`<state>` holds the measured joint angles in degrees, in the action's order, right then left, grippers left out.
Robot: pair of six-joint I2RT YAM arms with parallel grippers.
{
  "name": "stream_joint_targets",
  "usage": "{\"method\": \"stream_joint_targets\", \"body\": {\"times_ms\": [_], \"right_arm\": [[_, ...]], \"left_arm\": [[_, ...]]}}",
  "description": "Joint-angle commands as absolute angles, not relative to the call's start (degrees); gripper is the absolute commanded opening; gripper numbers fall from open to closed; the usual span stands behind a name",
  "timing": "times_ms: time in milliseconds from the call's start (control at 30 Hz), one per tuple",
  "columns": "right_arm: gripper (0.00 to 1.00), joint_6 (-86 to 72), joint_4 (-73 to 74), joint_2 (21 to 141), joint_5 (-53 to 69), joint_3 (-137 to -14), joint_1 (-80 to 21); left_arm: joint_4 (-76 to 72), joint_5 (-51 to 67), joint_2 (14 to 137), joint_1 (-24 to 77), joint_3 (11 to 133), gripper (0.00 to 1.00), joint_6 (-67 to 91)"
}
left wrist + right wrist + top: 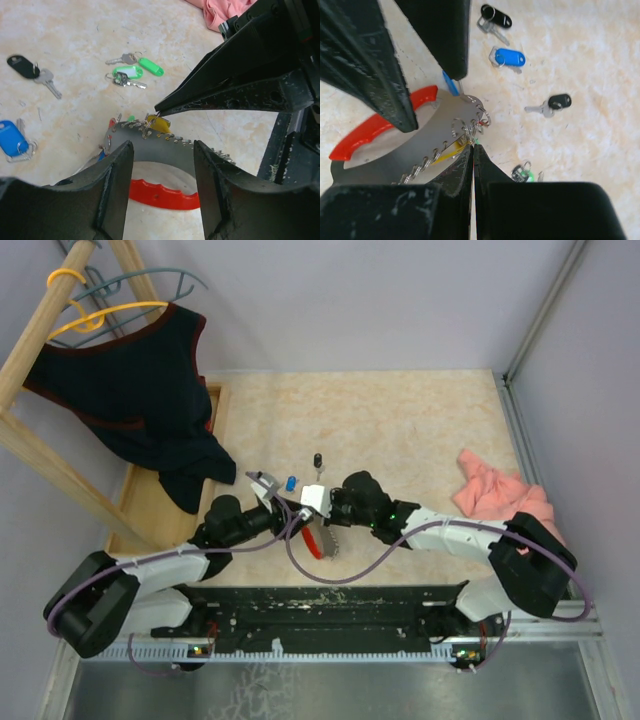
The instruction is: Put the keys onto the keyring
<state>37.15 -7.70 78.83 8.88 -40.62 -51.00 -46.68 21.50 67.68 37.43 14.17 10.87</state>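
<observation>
The keyring lies between the two arms, its red band [162, 195] toward me and its grey toothed strip [160, 152] carrying several wire hooks. My left gripper [164, 147] is open and straddles the strip, with nothing pinched. My right gripper [472, 145] is shut, its tips pinching the ring of the yellow key [447, 151] at a hook on the strip. Red and green heads hang at the strip's end [120, 121]. Loose keys lie on the table: black [22, 66], blue [11, 137] and green ones [131, 73]. In the top view the keyring [318, 540] sits under both grippers.
A pink cloth [495, 495] lies at the right of the table. A dark garment [140, 390] hangs from a wooden rack [40, 465] at the back left. A second black key [559, 101] lies further out on the marbled tabletop [400, 420].
</observation>
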Motion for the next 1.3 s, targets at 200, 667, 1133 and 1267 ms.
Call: {"method": "stream_joint_targets", "body": {"times_ms": [200,667,1133,1267], "right_arm": [[0.00,22.55,-9.11,80.06,2.07,-44.79,-51.26],[0.00,18.84,-16.39,76.81,2.91,-41.11,-51.41],[0.00,18.38,-17.66,76.69,3.83,-40.36,-51.76],[0.00,18.29,-17.41,76.46,4.57,-40.25,-51.86]], "left_arm": [[-43.50,22.13,69.59,37.09,14.28,0.62,31.14],[-60.28,25.17,81.03,37.09,11.78,0.69,51.39],[-81.37,26.18,99.08,37.17,11.82,0.80,59.96],[-80.08,25.90,100.01,37.18,12.85,0.76,58.63]]}}
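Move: The middle of the saw-shaped keyring plate lies about 4 cm back, 4 cm right and 6 cm below the left hand; from the right hand, whose shut fingers already hold a ring near its upper end, it is 4 cm back, 2 cm left and 3 cm lower. On the table some 11 cm below the left hand, the blue-tagged key lies 6 cm ahead and 2 cm left, the black-tagged key 10 cm ahead and 4 cm right, and the green-tagged keys 5 cm ahead and 11 cm right. Down about 6 cm, with some 3 cm each back and to the right, the left hand goes to the plate's lower part, rolling nearly 50 degrees counter-clockwise seen along its fingers while they open wider around the plate without closing. The right hand keeps its pinch on the ring, dips slightly, then rises about 2.5 cm, turning some 15 degrees clockwise. ##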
